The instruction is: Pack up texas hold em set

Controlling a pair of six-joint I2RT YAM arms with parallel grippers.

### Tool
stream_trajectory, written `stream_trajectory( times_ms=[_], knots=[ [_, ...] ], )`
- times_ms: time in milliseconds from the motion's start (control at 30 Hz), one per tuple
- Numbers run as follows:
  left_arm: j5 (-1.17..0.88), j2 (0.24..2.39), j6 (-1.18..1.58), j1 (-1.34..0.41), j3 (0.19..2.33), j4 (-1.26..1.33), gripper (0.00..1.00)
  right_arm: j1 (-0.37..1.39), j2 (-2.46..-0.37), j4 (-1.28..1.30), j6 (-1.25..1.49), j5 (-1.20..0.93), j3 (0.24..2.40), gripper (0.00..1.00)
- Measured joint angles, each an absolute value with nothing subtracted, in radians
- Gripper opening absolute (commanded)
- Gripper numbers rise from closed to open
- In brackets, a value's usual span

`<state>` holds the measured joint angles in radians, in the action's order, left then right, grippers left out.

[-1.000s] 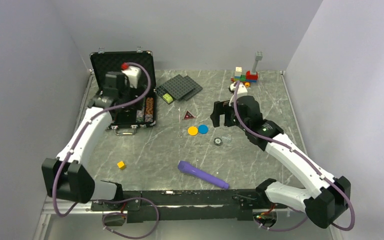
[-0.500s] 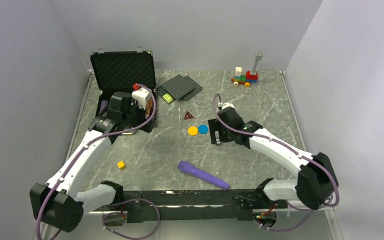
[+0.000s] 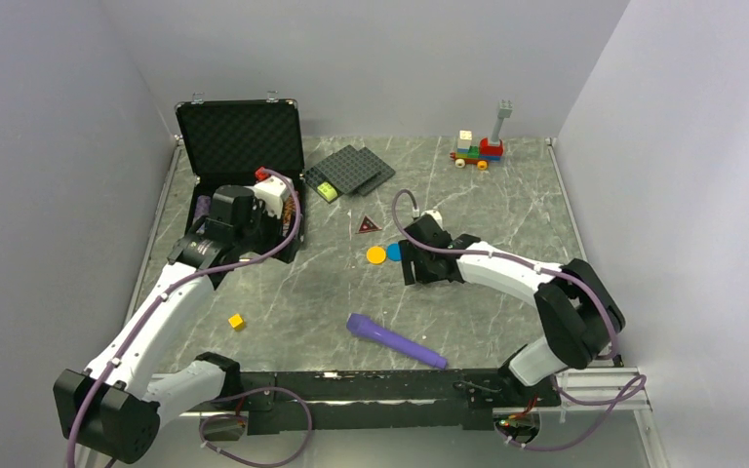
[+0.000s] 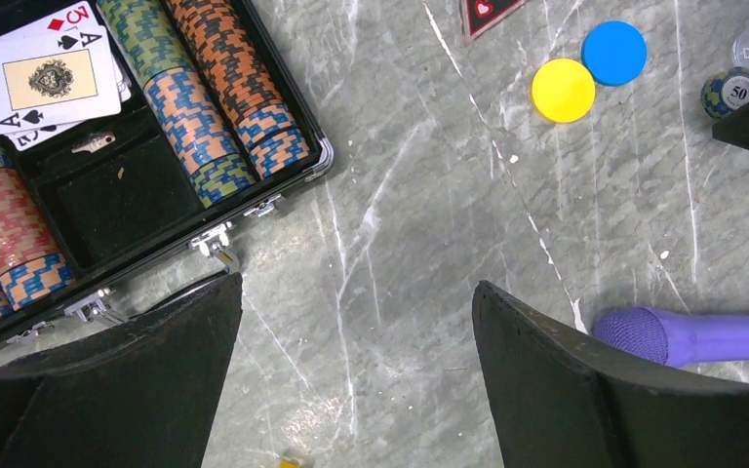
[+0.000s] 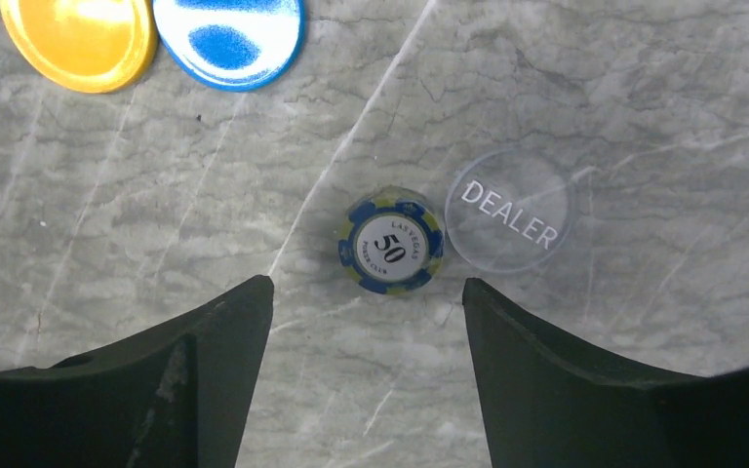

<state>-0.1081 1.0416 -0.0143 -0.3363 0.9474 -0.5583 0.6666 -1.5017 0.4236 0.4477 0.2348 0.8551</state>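
Note:
The black case (image 3: 239, 136) stands open at the back left, its lid up. In the left wrist view its tray (image 4: 98, 200) holds playing cards (image 4: 49, 73) and striped chip stacks (image 4: 210, 88). A yellow disc (image 3: 376, 255), a blue disc (image 3: 395, 251) and a dark red triangle (image 3: 368, 225) lie on the table. In the right wrist view a blue "50" chip (image 5: 391, 243) and a clear "DEALER" button (image 5: 509, 211) lie just beyond my open, empty right gripper (image 5: 366, 292). My left gripper (image 4: 356, 302) is open and empty, over bare table beside the case's front corner.
A purple cylinder (image 3: 395, 340) lies near the front middle. A small yellow cube (image 3: 237, 321) sits front left. Dark grey studded plates (image 3: 351, 170) with a green piece lie behind the triangle. A toy brick train (image 3: 478, 148) stands at the back right.
My right arm has swung in and down toward the discs, now low over the 50 chip. My left gripper has come out of the case toward its front right corner.

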Motion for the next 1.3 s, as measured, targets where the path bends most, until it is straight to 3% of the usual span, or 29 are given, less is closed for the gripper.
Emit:
stream_trajectory(
  times_ms=[733, 1133, 1300],
  knots=[
    [-0.108, 1.043, -0.014, -0.336, 0.944, -0.558, 0.91, 0.649, -1.583, 0.328, 0.465, 0.241, 0.822, 0.57],
    [-0.120, 1.046, -0.014, -0.336, 0.944, -0.558, 0.91, 0.647, -1.586, 0.310, 0.450, 0.236, 0.818, 0.32],
    [-0.172, 1.050, -0.014, -0.336, 0.944, -0.557, 0.92, 0.654, -1.586, 0.301, 0.410, 0.227, 0.818, 0.00]
  ],
)
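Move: The short stack of 50 chips stands almost under the right gripper: about 1 cm ahead, level sideways, 3 cm below the hand point. Just beside it, the clear dealer button lies some 4 cm to the gripper's right and 3 cm ahead. The blue disc is about 6 cm ahead and 7 cm left, the yellow disc 6 cm ahead and 12 cm left. From the left gripper the stack lies some 30 cm right, level fore and aft, 18 cm below. Lower the right gripper about 3 cm straight down over the stack of 50 chips, easing forward a bare 1 cm and keeping the wrist's tilt. Narrow the fingers on the way down; once low, hold the height and close them from about three-quarters to half open, until both fingertips pinch the stack by its sides, and keep squeezing. ##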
